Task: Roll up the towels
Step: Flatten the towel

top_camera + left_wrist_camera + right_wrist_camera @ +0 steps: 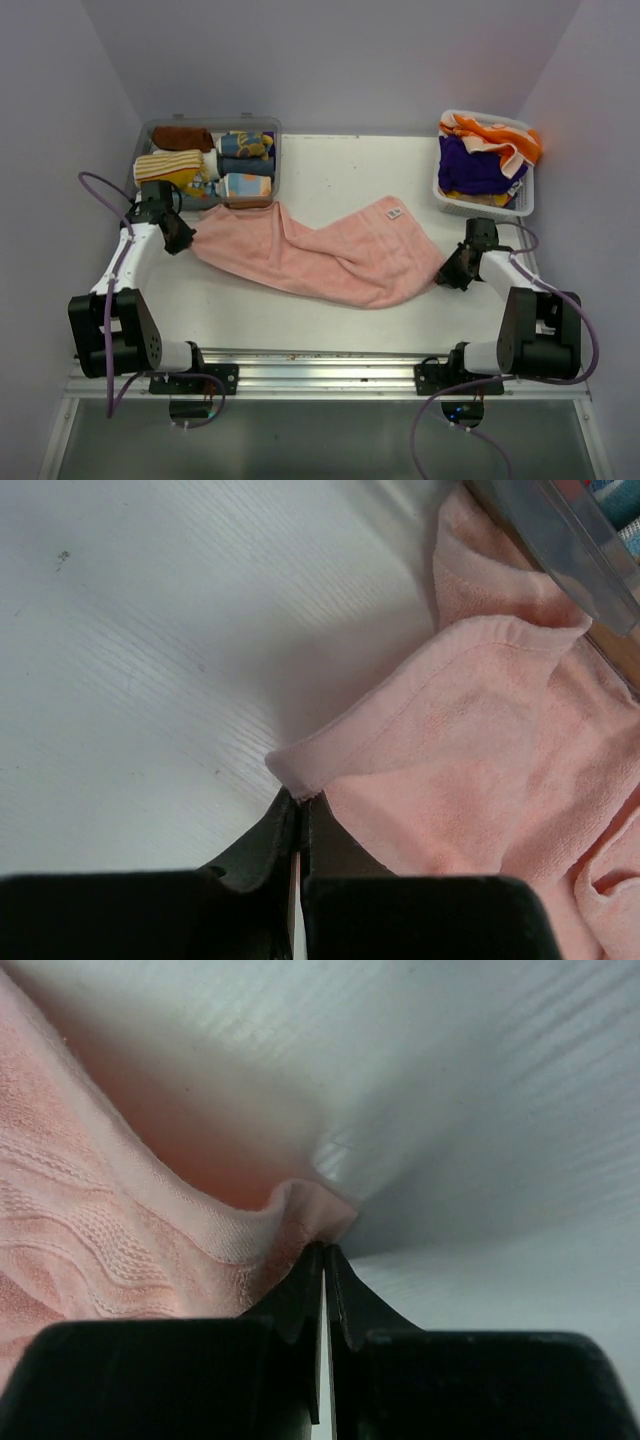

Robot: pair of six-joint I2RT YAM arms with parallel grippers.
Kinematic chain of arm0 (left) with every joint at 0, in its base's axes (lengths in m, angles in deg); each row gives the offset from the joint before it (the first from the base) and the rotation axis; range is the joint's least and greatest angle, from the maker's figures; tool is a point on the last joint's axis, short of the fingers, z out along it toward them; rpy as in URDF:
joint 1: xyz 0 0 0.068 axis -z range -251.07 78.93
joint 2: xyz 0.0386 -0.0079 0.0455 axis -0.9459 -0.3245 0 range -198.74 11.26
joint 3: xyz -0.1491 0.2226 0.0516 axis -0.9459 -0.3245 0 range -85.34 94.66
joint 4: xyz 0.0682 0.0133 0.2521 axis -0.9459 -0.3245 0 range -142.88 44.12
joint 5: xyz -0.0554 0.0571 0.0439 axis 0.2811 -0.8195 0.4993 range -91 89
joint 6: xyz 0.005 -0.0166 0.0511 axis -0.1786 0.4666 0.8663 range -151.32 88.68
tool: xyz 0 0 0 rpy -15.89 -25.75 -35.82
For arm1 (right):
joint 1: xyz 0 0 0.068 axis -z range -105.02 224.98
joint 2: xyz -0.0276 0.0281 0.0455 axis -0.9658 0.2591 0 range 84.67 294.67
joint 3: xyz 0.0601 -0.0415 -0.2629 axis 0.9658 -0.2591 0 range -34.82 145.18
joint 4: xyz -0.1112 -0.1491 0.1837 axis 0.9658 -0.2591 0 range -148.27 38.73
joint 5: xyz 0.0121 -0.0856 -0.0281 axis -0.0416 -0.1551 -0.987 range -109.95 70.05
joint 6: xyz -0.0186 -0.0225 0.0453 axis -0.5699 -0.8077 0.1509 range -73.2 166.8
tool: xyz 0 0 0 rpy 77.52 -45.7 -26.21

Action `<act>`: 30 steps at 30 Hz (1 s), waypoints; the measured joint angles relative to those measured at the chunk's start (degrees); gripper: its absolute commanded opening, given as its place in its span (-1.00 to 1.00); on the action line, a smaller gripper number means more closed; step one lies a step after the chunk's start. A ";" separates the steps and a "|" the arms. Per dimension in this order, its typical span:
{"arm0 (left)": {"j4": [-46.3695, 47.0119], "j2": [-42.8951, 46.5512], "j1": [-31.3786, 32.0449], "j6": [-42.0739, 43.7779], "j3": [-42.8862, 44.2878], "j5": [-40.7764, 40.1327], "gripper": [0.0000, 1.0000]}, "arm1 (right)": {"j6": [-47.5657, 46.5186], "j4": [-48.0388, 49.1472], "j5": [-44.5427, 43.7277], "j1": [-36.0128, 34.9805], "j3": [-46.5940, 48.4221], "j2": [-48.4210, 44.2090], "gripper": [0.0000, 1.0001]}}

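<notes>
A pink towel (320, 250) with a white label (393, 213) lies crumpled and stretched across the table between both arms. My left gripper (183, 238) is shut on its left corner. In the left wrist view the fingertips pinch the hemmed corner of the pink towel (480, 740), with the gripper (298, 798) raised above the table. My right gripper (446, 272) is shut on the towel's right corner. The right wrist view shows that gripper (323, 1250) with a small fold of the pink towel (120, 1230) nipped at its tips. An orange-and-cream towel (500, 135) and a purple towel (475, 165) lie in a basket.
A grey bin (210, 122) at the back left holds several rolled towels, and its edge (560, 540) shows close beside the left gripper. A white basket (485, 207) stands at the back right, just beyond the right gripper. The walls close in on both sides.
</notes>
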 measured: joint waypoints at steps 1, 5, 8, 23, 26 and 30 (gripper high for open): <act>-0.07 -0.04 -0.35 0.11 0.11 0.17 -1.00 | 0.17 0.46 0.15 0.00 0.70 0.85 -1.00; -0.31 -0.24 -0.70 0.31 0.92 1.84 -1.00 | 0.52 -0.33 0.13 0.00 2.89 1.46 -1.00; -1.27 -2.25 -0.72 0.26 4.07 4.74 -1.00 | 0.79 -2.75 0.15 0.00 8.96 1.57 -1.00; -3.74 1.84 -6.16 0.26 22.53 14.93 -1.00 | 2.29 -8.31 -1.97 0.02 31.04 -12.68 -1.00; -3.78 7.96 -8.13 0.31 13.81 14.64 -1.00 | 3.15 -10.86 -2.27 0.11 21.24 -19.39 -0.68; -4.55 11.17 -8.55 0.46 -0.33 13.84 -1.00 | 5.07 -15.91 -2.29 0.11 7.48 -24.24 0.14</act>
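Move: The pink towel spans both hands, each pinching a near corner. Its middle lies about 30 cm to the right of the left hand, level in reach and some 8 cm lower; the bin of rolled towels is centred roughly 20 cm ahead and 4 cm right of that hand. From the right hand, the towel's middle is about 28 cm left and 6 cm ahead, its white tag 11 cm left and 16 cm ahead, and the laundry basket 25 cm ahead and 11 cm right, all near table height. The pink towel is flicked by its two near corners: both hands swing up and forward, then whip back and down. The right goes highest, rising some 26 cm with its fingers tipping outward, and ends well above its start, opening to let its corner go on the way down; the left rises about 15 cm and keeps its corner pinched. ##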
